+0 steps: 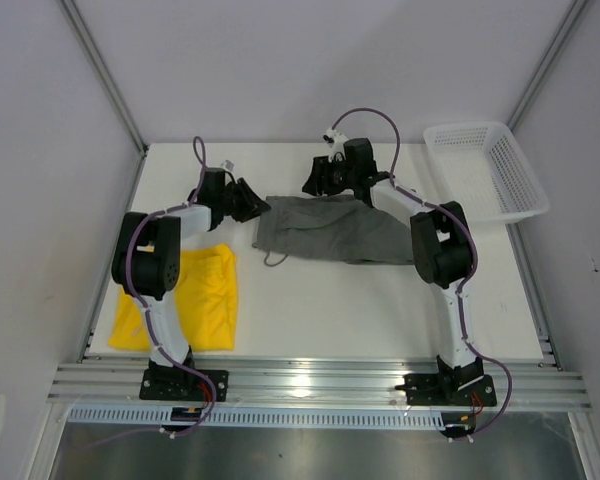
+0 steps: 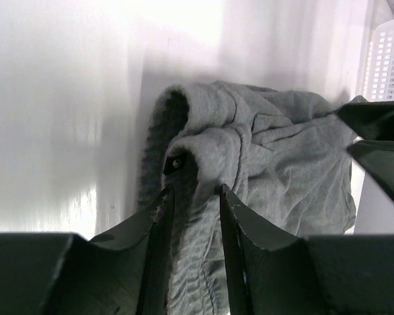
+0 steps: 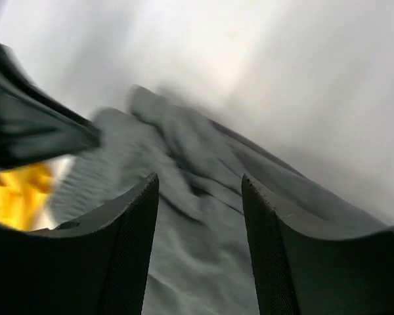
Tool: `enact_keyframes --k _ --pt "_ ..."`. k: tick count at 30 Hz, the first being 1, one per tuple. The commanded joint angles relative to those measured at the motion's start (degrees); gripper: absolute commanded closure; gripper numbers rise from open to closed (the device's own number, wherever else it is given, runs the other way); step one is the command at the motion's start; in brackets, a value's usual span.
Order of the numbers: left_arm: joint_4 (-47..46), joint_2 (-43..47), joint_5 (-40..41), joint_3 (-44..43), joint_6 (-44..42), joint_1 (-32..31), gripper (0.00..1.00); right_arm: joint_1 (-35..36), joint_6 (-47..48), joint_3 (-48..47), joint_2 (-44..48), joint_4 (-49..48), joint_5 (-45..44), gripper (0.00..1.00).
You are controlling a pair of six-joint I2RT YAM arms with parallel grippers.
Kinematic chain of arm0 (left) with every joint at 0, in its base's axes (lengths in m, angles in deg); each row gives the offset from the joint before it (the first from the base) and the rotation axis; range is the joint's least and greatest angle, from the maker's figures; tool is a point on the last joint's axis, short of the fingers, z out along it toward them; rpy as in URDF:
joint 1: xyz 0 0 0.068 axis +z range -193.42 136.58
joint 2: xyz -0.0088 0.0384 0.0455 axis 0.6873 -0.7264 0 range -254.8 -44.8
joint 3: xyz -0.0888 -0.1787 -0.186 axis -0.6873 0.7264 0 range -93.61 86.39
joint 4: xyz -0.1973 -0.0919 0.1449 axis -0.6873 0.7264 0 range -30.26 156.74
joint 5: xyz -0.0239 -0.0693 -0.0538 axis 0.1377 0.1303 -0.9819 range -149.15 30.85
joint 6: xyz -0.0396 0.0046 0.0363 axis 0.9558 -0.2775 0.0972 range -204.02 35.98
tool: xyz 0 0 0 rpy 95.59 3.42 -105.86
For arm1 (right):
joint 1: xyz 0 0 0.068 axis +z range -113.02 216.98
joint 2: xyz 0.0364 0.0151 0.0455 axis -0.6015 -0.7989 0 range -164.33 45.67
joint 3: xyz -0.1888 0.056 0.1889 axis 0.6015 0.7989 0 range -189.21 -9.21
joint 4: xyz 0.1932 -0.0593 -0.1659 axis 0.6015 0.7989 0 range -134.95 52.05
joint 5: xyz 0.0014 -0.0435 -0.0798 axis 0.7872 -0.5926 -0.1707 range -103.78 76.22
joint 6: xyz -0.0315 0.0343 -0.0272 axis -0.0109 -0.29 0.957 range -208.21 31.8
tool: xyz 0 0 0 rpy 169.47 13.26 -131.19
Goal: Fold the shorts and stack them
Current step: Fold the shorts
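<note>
The grey-green shorts (image 1: 330, 230) lie spread across the middle of the table, rumpled along their far edge. The yellow shorts (image 1: 195, 298) lie flat at the near left, partly under the left arm. My left gripper (image 1: 254, 205) is at the grey pair's left end. In the left wrist view its fingers (image 2: 159, 210) stand apart over the ruched waistband (image 2: 197, 262), so the left gripper (image 2: 194, 193) is open. My right gripper (image 1: 316, 180) hovers at the grey pair's far edge. Its jaws are wide in the right wrist view, the right gripper (image 3: 198, 178) open above the grey cloth (image 3: 197, 249).
A white mesh basket (image 1: 485, 168) stands at the back right corner. White walls close the table at the back and sides. The two grippers are close together over the grey pair's far left part, the right one's tips (image 2: 374, 134) showing in the left wrist view.
</note>
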Motion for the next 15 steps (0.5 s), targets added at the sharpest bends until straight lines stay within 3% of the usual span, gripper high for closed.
enact_keyframes --k 1,7,13,15 --pt "-2.1 -1.6 -0.4 -3.7 -1.2 0.0 0.64 0.8 12.0 -2.4 0.2 12.5 -9.5 0.44" --pt "-1.7 -2.6 -0.3 -5.0 -1.5 0.1 0.72 2.6 19.1 -4.1 -1.3 16.4 -13.4 0.48" --pt "-1.9 -1.3 1.7 -3.6 -1.9 0.1 0.83 3.5 18.5 -3.5 -1.1 15.1 -11.8 0.48" --pt "-1.8 -1.1 2.0 -3.2 -1.9 0.1 1.0 4.1 18.5 -2.3 -0.6 13.8 -12.8 0.48"
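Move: Just ahead of the left fingertips, about 2 cm out and 1 cm lower, is the grey shorts' fold by the black tag; the yellow shorts lie some 24 cm back and 16 cm left of that hand. The right hand hangs over the grey shorts' far edge: the upper fold lies about 3 cm back, 2 cm left and 7 cm below, the left gripper some 12 cm left and 3 cm back. Left fingers ease forward and pinch the tagged fold while the open right hand drops about 6 cm towards the shorts. ##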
